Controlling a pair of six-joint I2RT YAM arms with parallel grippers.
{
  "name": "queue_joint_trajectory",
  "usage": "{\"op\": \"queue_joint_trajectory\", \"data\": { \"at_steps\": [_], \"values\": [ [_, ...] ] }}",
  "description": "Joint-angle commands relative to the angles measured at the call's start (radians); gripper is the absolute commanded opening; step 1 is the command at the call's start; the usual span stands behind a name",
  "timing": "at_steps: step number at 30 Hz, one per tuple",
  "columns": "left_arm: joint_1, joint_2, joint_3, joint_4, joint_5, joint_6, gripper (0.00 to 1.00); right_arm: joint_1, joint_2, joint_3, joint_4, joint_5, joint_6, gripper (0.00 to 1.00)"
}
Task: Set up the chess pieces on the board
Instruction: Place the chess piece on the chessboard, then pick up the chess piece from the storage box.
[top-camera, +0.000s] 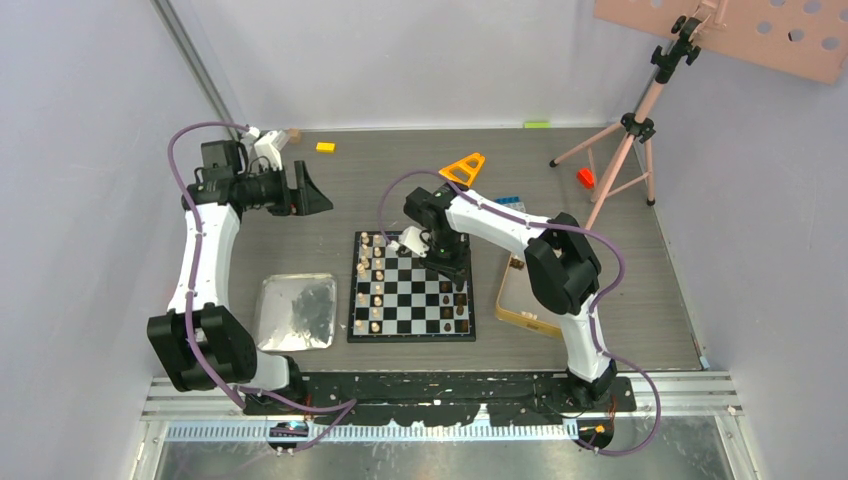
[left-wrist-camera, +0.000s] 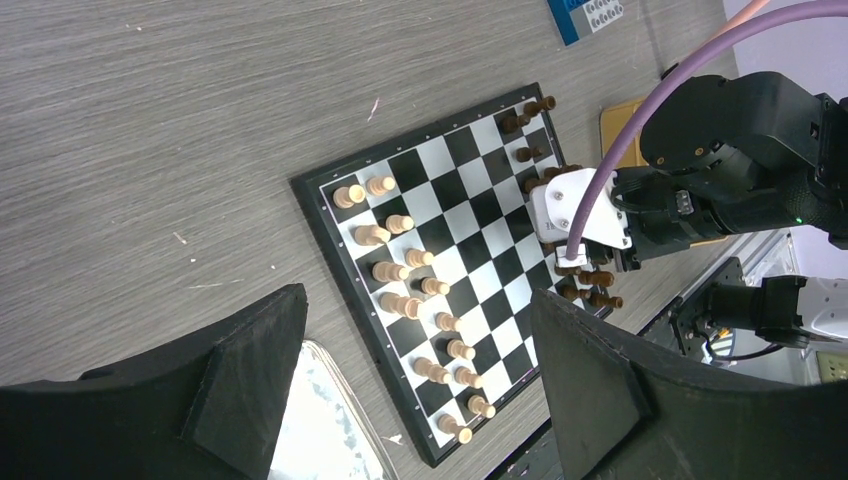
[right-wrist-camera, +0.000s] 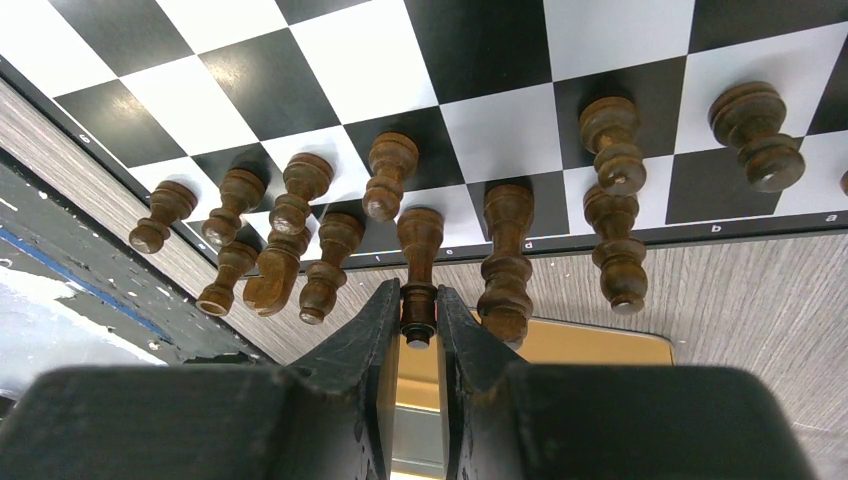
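Note:
The black-and-white chessboard lies mid-table. Several light tan pieces stand along its left side and dark brown pieces along its right side. My right gripper hangs over the right side. In the right wrist view the gripper is shut on the top of one dark piece, whose base sits in the board's edge row among other dark pieces. My left gripper is open and empty, raised far left of the board. In its own view the gripper looks down at the light pieces.
A shiny silver tray lies left of the board. A gold-rimmed tin sits right of it under the right arm. A blue brick, an orange triangle, a yellow brick and a tripod stand at the back.

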Motion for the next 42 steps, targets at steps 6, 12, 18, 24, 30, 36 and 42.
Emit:
{"op": "queue_joint_trajectory", "data": {
  "at_steps": [6,12,18,24,30,36,42],
  "values": [
    [0.016,-0.032,-0.009,0.013,0.032,-0.011,0.85,0.009,-0.011,0.041,-0.017,0.013,0.028,0.36],
    [0.017,-0.029,-0.010,0.014,0.032,-0.011,0.85,0.007,-0.038,0.044,-0.008,0.008,0.046,0.45],
    [0.016,-0.021,-0.003,0.015,0.039,-0.016,0.86,-0.015,-0.091,0.059,-0.007,-0.026,0.068,0.46],
    [0.018,-0.007,0.003,0.024,0.048,-0.020,0.86,-0.070,-0.202,0.034,-0.008,-0.125,0.076,0.46],
    [0.015,0.018,0.014,0.025,0.062,-0.010,0.85,-0.208,-0.372,-0.087,0.057,-0.215,0.091,0.45],
    [-0.023,0.037,0.025,0.047,0.074,0.002,0.85,-0.428,-0.513,-0.309,0.180,-0.255,0.032,0.47],
    [-0.086,0.069,0.038,0.087,0.072,-0.005,0.85,-0.526,-0.576,-0.552,0.366,-0.230,-0.122,0.49]
  ]
}}
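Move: Directly under the right hand, pinched near its top, a tall dark chess piece stands on its back-row square, its middle about 2 cm below. Another tall dark piece stands some 3 cm ahead and level sideways, and a smaller one 3 cm to the left, level front to back. The tray's middle is roughly 18 cm to the right and 2 cm back. From the left hand, the pinched piece lies about 30 cm right, 10 cm back, 20 cm below. Opening to about half, the right fingers let go of the dark piece while the hand stays put; then it lifts some 9 cm off the back row and swings about 13 cm right to the tray, sinking again near the end. The wrist turns clockwise nearly 30 degrees, fingertips tilting left about 20. The open left hand eases a couple of centimetres right and slightly down late on. ##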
